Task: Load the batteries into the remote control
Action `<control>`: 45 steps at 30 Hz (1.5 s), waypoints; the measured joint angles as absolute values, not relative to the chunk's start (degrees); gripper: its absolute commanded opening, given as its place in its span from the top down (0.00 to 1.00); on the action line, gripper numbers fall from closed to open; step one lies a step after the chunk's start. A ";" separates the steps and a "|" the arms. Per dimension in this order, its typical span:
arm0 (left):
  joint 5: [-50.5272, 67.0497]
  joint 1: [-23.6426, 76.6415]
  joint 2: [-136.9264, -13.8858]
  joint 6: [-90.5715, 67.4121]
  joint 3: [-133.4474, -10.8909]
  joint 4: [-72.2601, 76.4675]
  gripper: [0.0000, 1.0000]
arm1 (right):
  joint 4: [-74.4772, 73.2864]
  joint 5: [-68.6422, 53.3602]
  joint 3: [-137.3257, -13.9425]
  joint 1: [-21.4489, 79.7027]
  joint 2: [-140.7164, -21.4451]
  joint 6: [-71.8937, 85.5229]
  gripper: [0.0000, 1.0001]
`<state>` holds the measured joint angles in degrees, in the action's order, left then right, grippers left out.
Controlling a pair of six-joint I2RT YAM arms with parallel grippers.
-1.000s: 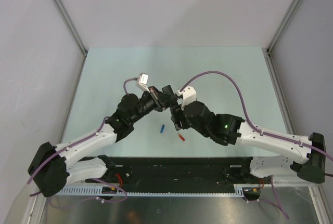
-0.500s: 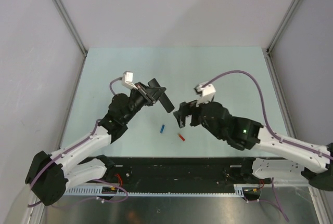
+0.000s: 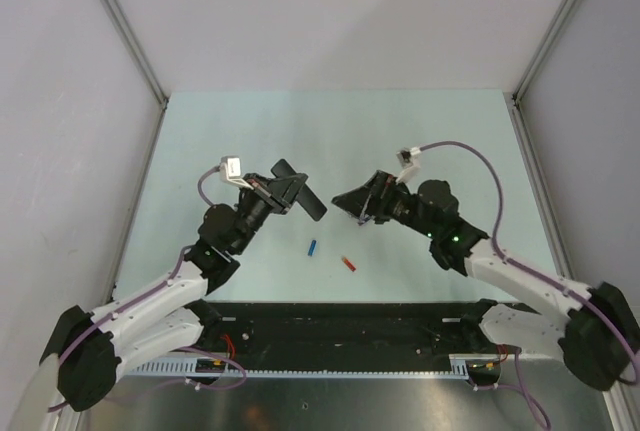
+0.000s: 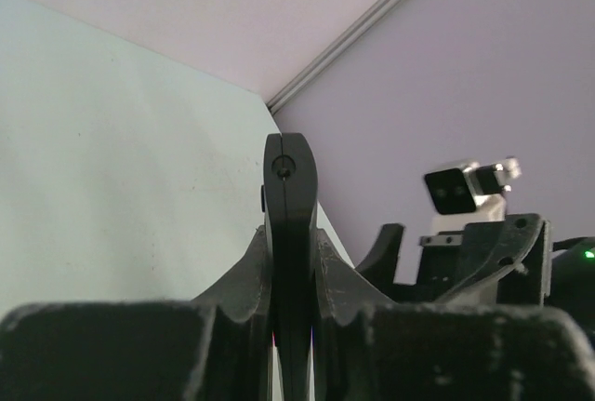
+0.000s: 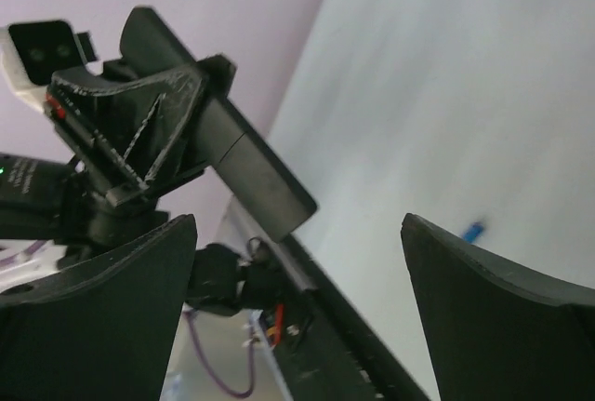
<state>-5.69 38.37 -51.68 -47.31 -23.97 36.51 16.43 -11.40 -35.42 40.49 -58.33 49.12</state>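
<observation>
The remote control, a slim black bar, is held above the table with my left gripper shut on its middle. In the left wrist view the remote control stands edge-on, clamped between both fingers. My right gripper hangs open a short way to the remote's right and touches nothing. From the right wrist the remote control shows ahead of the wide-apart jaws. A blue battery and a red-orange battery lie on the table below the grippers. The blue battery also shows by the right finger.
The pale green table is bounded by grey walls with metal corner posts. A black base rail with cable ducts runs along the near edge.
My right gripper has opened wide and turned beside the remote. The left arm has carried the remote a little to the left. The batteries have not moved.
</observation>
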 measured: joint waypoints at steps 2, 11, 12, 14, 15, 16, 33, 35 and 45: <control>-6.04 38.48 -51.55 -46.81 -23.66 37.63 1.00 | 21.91 -15.77 -35.40 40.95 -62.48 51.96 0.04; -7.40 38.72 -51.46 -45.10 -23.64 39.22 1.00 | 37.71 -24.62 -35.27 42.98 -71.53 59.61 0.13; -7.49 38.87 -51.46 -44.84 -23.64 39.38 1.00 | 38.52 -24.77 -35.27 43.03 -71.81 60.01 0.14; -8.05 39.20 -51.40 -44.29 -23.64 39.77 1.00 | 39.33 -24.86 -35.27 43.03 -72.36 60.62 0.16; -8.32 39.38 -51.35 -43.97 -23.64 39.81 1.00 | 39.51 -24.86 -35.27 43.03 -72.64 60.86 0.17; -8.47 39.62 -51.31 -43.83 -23.64 39.79 1.00 | 39.55 -24.77 -35.29 43.00 -73.03 61.08 0.17; -8.93 42.44 -50.39 -42.22 -23.64 39.79 1.00 | 39.42 -22.96 -37.80 43.20 -77.34 62.13 0.28; -8.99 42.65 -50.19 -41.93 -23.64 39.77 1.00 | 39.48 -22.94 -38.15 43.31 -77.91 62.37 0.32; -10.48 43.00 -49.52 -40.49 -23.62 39.68 1.00 | 39.70 -22.94 -38.57 43.79 -78.46 62.98 0.45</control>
<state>-10.48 43.00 -49.52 -40.49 -23.62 39.68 39.70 -22.94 -38.57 43.79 -78.46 62.98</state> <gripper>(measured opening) 0.161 0.586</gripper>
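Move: Some 12 cm to the right hand's left, 2 cm farther out and 2 cm higher, is the middle of the remote control, already gripped mid-length in the left fingers, with its near end slanting down towards the right hand. On the table about 23 cm below the right hand, the blue battery lies 11 cm left and level with it, the red battery 5 cm back and 2 cm left, and the battery pair 9 cm ahead and 2 cm right. Sweeping left about 7 cm, quickly at first and then creeping, the right hand goes towards the remote's near, lower end, dipping back a couple of centimetres and coming forward again. It turns some 20 degrees, largely counter-clockwise, and its wide-open fingers close partway about that end. The left hand keeps its pinch on the remote, rising 2 cm and tipping its fingers slightly up. ##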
